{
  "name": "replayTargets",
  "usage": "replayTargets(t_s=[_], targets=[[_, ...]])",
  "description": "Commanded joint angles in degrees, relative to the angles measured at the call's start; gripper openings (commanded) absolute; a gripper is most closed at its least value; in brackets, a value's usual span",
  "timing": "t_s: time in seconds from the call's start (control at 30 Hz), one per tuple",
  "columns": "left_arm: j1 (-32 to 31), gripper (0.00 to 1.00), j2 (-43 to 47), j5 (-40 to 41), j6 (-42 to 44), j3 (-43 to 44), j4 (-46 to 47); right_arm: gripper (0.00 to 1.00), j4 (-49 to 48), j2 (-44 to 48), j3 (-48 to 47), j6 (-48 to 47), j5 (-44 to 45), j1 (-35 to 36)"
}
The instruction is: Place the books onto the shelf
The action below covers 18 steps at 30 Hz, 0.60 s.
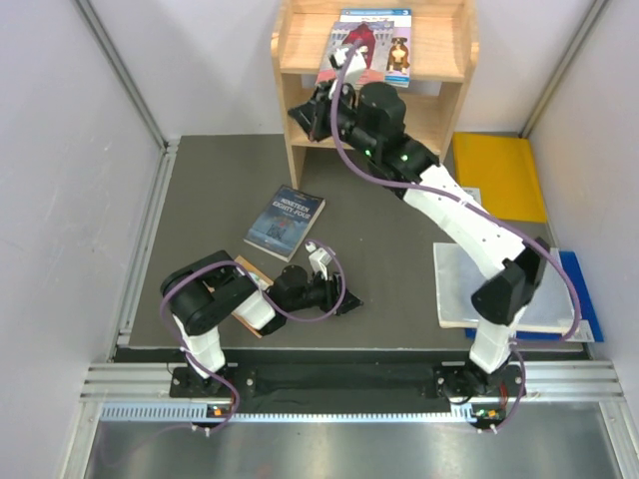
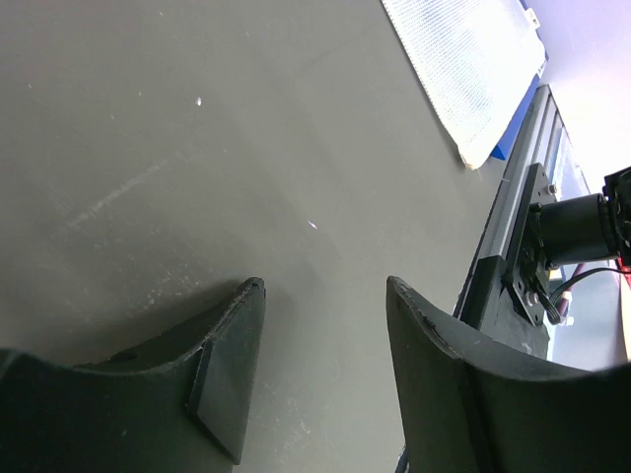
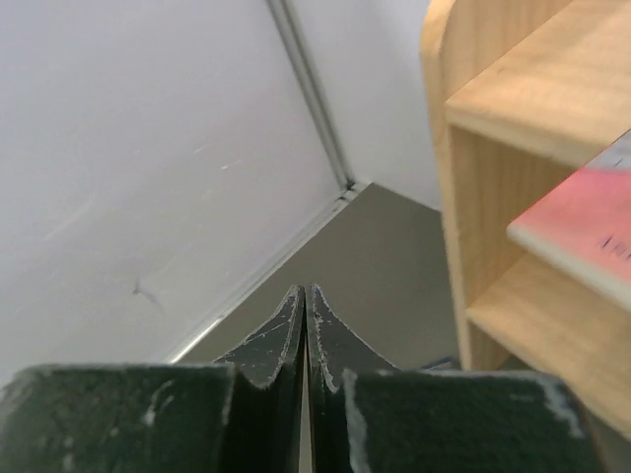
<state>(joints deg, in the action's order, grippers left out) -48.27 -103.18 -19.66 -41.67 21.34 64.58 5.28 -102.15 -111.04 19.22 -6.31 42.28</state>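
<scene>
The pale wooden shelf point(image 1: 439, 60) stands at the back of the mat. On its upper tier lies a light blue and white book point(image 1: 384, 35), beneath a pink book point(image 1: 344, 72) that juts over the front edge. My right gripper point(image 1: 303, 115) hovers at the shelf's left front, shut and empty; in the right wrist view its fingers point(image 3: 292, 320) press together beside the shelf point(image 3: 463, 197) and the pink book point(image 3: 582, 232). The dark blue book point(image 1: 286, 222) lies flat on the mat. An orange book point(image 1: 248, 267) peeks out beside my left arm. My left gripper point(image 1: 347, 299) point(image 2: 325, 283) rests low, open and empty.
A yellow folder point(image 1: 499, 175) lies right of the shelf. A white plastic sheet point(image 1: 469, 284) point(image 2: 463, 59) lies on a blue pad point(image 1: 582, 289) under the right arm. Grey walls close in both sides. A metal rail point(image 1: 329, 379) runs along the near edge.
</scene>
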Motion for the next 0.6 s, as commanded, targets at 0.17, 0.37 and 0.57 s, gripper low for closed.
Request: replayTargets(t_s=[0.17,0.37,0.57], targets=[[-0.24,0.58,-0.89,-0.29,0.89,0.45,-1.03,0.00,9.93,-9.29,-14.11,-12.97,13.15,-0.09],[-0.24,0.58,-0.97,-0.38,0.80,0.54,-1.03,0.00,7.38,-9.12,-13.41,-15.44,18.17,-0.62],[-0.24,0.58,-0.80,-0.29,0.80,0.45,-1.12,0.00,4.13,-8.16,-11.39,-14.57,18.70,-1.94]])
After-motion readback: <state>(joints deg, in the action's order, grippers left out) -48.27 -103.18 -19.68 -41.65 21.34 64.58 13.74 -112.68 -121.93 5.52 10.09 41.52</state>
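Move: The red book's middle is about 16 cm ahead of the right hand, 10 cm to its right and 4 cm below. The dog book partly under it is some 18 cm ahead and 14 cm right; Nineteen Eighty-Four lies on the table about 43 cm below, 1 cm back and 4 cm left. From the left hand, the red book is roughly 36 cm ahead, 2 cm left and 36 cm up. With its fingers still shut, bring the right gripper forward about 7.5 cm and down some 5 cm, drifting slightly right, towards the near left corner of the red book on the shelf. As it goes, swing the wrist about 15 degrees clockwise towards the book and let its left side dip by as much. Slow at the end, close to the corner. ##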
